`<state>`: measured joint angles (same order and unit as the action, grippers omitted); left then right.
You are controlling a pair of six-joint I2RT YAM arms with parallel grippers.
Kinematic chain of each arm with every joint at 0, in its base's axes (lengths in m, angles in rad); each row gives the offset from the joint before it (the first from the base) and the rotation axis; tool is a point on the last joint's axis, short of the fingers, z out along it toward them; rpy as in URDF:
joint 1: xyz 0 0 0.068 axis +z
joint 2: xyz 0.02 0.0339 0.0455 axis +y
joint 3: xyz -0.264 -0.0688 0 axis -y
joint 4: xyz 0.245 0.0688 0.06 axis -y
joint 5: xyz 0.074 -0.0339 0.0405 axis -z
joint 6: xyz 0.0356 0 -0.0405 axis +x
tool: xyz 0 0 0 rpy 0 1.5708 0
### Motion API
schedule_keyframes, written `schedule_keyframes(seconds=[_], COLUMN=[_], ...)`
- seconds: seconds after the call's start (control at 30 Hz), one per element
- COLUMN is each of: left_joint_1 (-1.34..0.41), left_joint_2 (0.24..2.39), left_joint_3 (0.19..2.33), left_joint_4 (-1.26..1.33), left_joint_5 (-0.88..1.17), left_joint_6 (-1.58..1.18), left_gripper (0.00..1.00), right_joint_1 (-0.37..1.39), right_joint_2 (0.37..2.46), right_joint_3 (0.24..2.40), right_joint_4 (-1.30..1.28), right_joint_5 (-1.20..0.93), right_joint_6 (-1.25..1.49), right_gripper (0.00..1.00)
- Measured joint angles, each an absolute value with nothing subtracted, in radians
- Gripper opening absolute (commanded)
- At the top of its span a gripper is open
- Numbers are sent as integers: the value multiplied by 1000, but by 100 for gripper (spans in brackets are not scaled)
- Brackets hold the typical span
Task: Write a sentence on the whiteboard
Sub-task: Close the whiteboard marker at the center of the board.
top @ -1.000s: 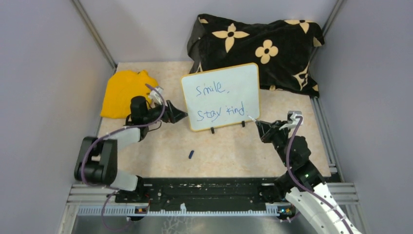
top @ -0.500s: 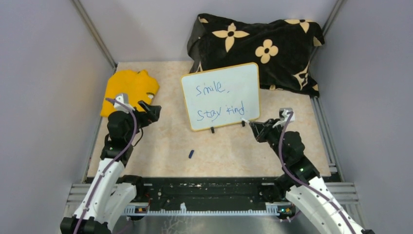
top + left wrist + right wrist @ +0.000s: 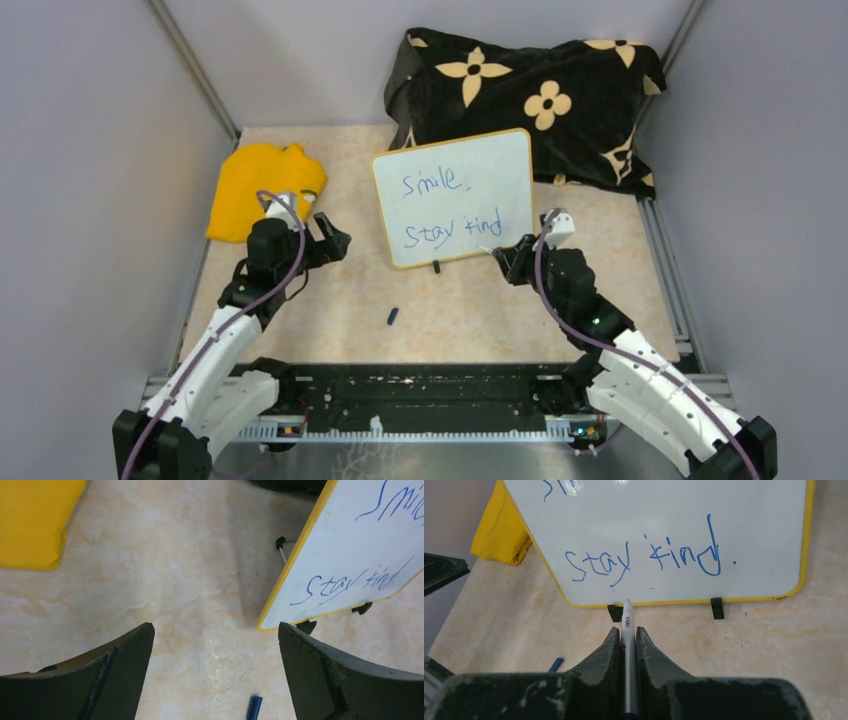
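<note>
The whiteboard [image 3: 480, 165] stands tilted on small black feet at mid-table. On it is the sentence [image 3: 453, 230] in blue, "Smile," above "Stay kind." My right gripper [image 3: 503, 255] is low in front of the board's lower right corner, shut on a white marker [image 3: 628, 612]. The marker's tip points at the yellow lower rim under "Stay" [image 3: 596, 565], just short of the whiteboard [image 3: 664, 515]. My left gripper [image 3: 335, 240] hovers left of the board, open and empty. From the left wrist, the whiteboard [image 3: 345, 540] is at upper right, beyond the left gripper [image 3: 215, 635].
A small blue marker cap [image 3: 393, 317] lies on the tabletop in front of the board; the cap [image 3: 255, 707] is well away from my left fingers. A yellow cloth [image 3: 262, 185] lies at left, and a black flowered cloth [image 3: 530, 90] behind the board. Grey walls close in both sides.
The right gripper has slid left along the board's lower edge with the marker, away from the dot after "kind". The left arm pulled back from the board's left edge and unfolded.
</note>
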<state>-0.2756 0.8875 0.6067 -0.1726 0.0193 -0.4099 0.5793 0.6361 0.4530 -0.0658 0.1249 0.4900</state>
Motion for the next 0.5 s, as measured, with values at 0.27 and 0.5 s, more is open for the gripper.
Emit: schedule_keyframes(seconds=[0.27, 0.5], left_joint_1=[-276, -402], left_joint_2=[799, 1015], left_joint_3=[562, 636], left_joint_4=[-110, -159], left_joint_5=[88, 218], left_joint_6=[-469, -363], left_gripper=[99, 98], right_joint_1=[611, 612], right_joint_2=[641, 619], right_joint_3=[479, 479], right_joint_4=[-49, -52], right_joint_5=[164, 183], right_joint_6=[455, 445], right_gripper=[0, 0])
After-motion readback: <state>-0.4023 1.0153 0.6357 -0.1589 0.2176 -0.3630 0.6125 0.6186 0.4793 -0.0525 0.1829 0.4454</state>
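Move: The blue marker cap lies on the table about 9 cm to the right of the empty left hand, 9 cm back and some 15 cm below. The whiteboard's lower left corner is roughly 10 cm to that hand's right and 2 cm ahead, about 13 cm down; the board's left black foot is some 19 cm right and 2 cm ahead, 15 cm down. From the right hand, which already holds the marker, the cap is about 20 cm left, 4 cm back and 17 cm down. Rightward goes the left hand, after a small lift of about 2 cm: it swings about 7 cm across the near side of the board's lower left corner, sinking and easing back towards the blue cap. The wrist turns some 20 degrees clockwise and the fingers stay wide open, touching nothing. The right hand rises about 2 cm and keeps its pinch on the open marker. ##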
